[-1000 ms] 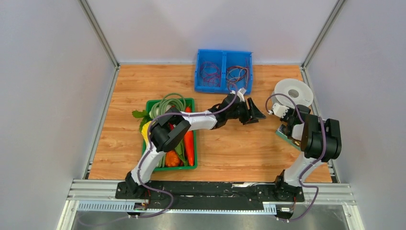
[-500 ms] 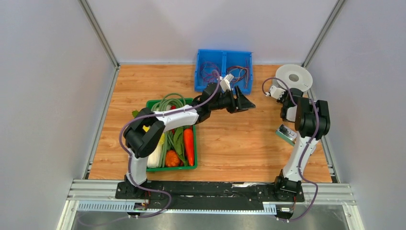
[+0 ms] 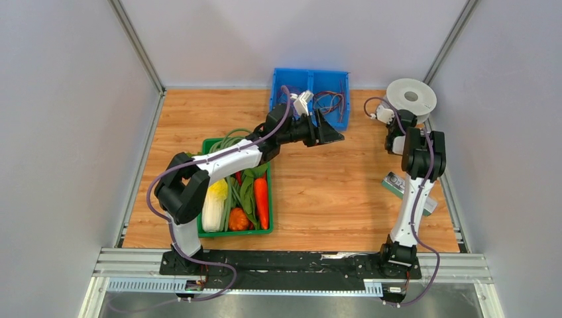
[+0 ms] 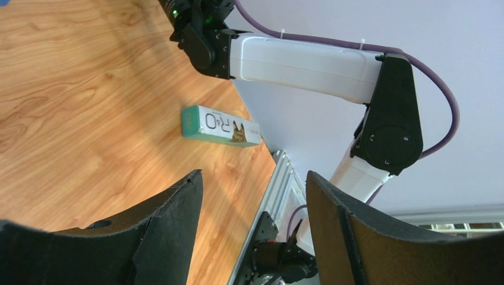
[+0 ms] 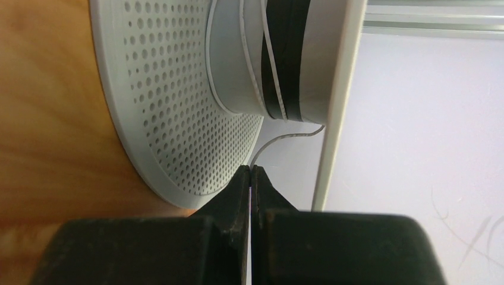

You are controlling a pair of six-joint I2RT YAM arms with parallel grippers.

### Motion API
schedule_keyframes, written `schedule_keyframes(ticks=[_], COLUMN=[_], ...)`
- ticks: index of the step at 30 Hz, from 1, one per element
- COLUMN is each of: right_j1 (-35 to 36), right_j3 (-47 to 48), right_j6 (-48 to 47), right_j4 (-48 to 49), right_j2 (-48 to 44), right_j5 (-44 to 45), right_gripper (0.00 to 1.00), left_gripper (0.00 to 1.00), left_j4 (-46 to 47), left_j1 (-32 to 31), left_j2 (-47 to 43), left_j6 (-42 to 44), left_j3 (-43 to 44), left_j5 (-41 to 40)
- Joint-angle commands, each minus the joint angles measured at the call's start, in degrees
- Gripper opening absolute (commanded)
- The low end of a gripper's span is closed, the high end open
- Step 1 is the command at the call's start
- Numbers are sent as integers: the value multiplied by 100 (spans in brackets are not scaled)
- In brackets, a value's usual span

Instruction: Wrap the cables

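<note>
The pale-grey round spool point(image 3: 411, 98) is at the back right corner; in the right wrist view its perforated flange point(image 5: 178, 89) fills the upper left. A thin white cable point(image 5: 285, 133) runs off the hub straight into my right gripper point(image 5: 251, 169), which is shut on it just beside the flange. From above, the right gripper point(image 3: 401, 118) sits at the spool's near left edge. My left gripper point(image 3: 337, 137) hangs open above the table in front of the blue bin, nothing between its fingers point(image 4: 254, 175).
A blue two-part bin point(image 3: 274, 99) with small purple and red wire coils stands at the back. A green tray point(image 3: 268, 228) of vegetables lies at the left. A green-and-white box point(image 3: 399, 183) point(image 4: 220, 126) lies by the right arm. Walls close in on three sides.
The right gripper has moved back with the cable, and the spool has shifted toward the back right corner. The left arm has swung back toward the blue bin, its jaws a little wider.
</note>
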Motion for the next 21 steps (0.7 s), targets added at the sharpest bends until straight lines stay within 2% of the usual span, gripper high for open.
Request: schedule_keyframes(ticks=[1,6,14,15,18,21], right_j1=[111,155,182,182,190,208], right_j3=[600,1242,1357,1340,1182,1015], right_j6=[-70,-114,-228,-228,-158,-35], right_j4=[100,12,161,170,240,337], right_j2=[311,724,883,857,752,594], right_j5=[603,946,1035,1052,1043,1070], right_gripper=[0,0,0,2,27,33], left_gripper=[72,72,73,73,74,74], left_j4=[-203,-344,-625,-625,-748,-810], left_j1=[75,154,277,286,303,321], left_j2=[-253,-262,-192,-183,-192,-201], left_j6=[221,221,187,178,274,292], left_j3=[134,213,441,468,573,617], left_j5=[27,-8,18,27,18,35])
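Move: The right hand keeps the cable's loose end pinched at the spool's rim, between its two flanges; the spool's middle lies about 6 cm ahead and 5 cm to its left, at its height. The blue bin is roughly 42 cm to this hand's left and 4 cm farther out, the teal box some 32 cm back and 11 cm left, both about 2 cm lower. For the left hand the spool is around 30 cm ahead, 30 cm right and 21 cm below. The right hand pushes forward about 2.5 cm, easing slightly right and turning a few degrees clockwise, so the shut fingers reach farther in between the flanges past the hub's right side; there it all but stops and the fingers part to roughly a third of their range, letting go of the cable end. The open, empty left hand drifts some 3 cm forward and left over the table, dipping a little and coming back up. ##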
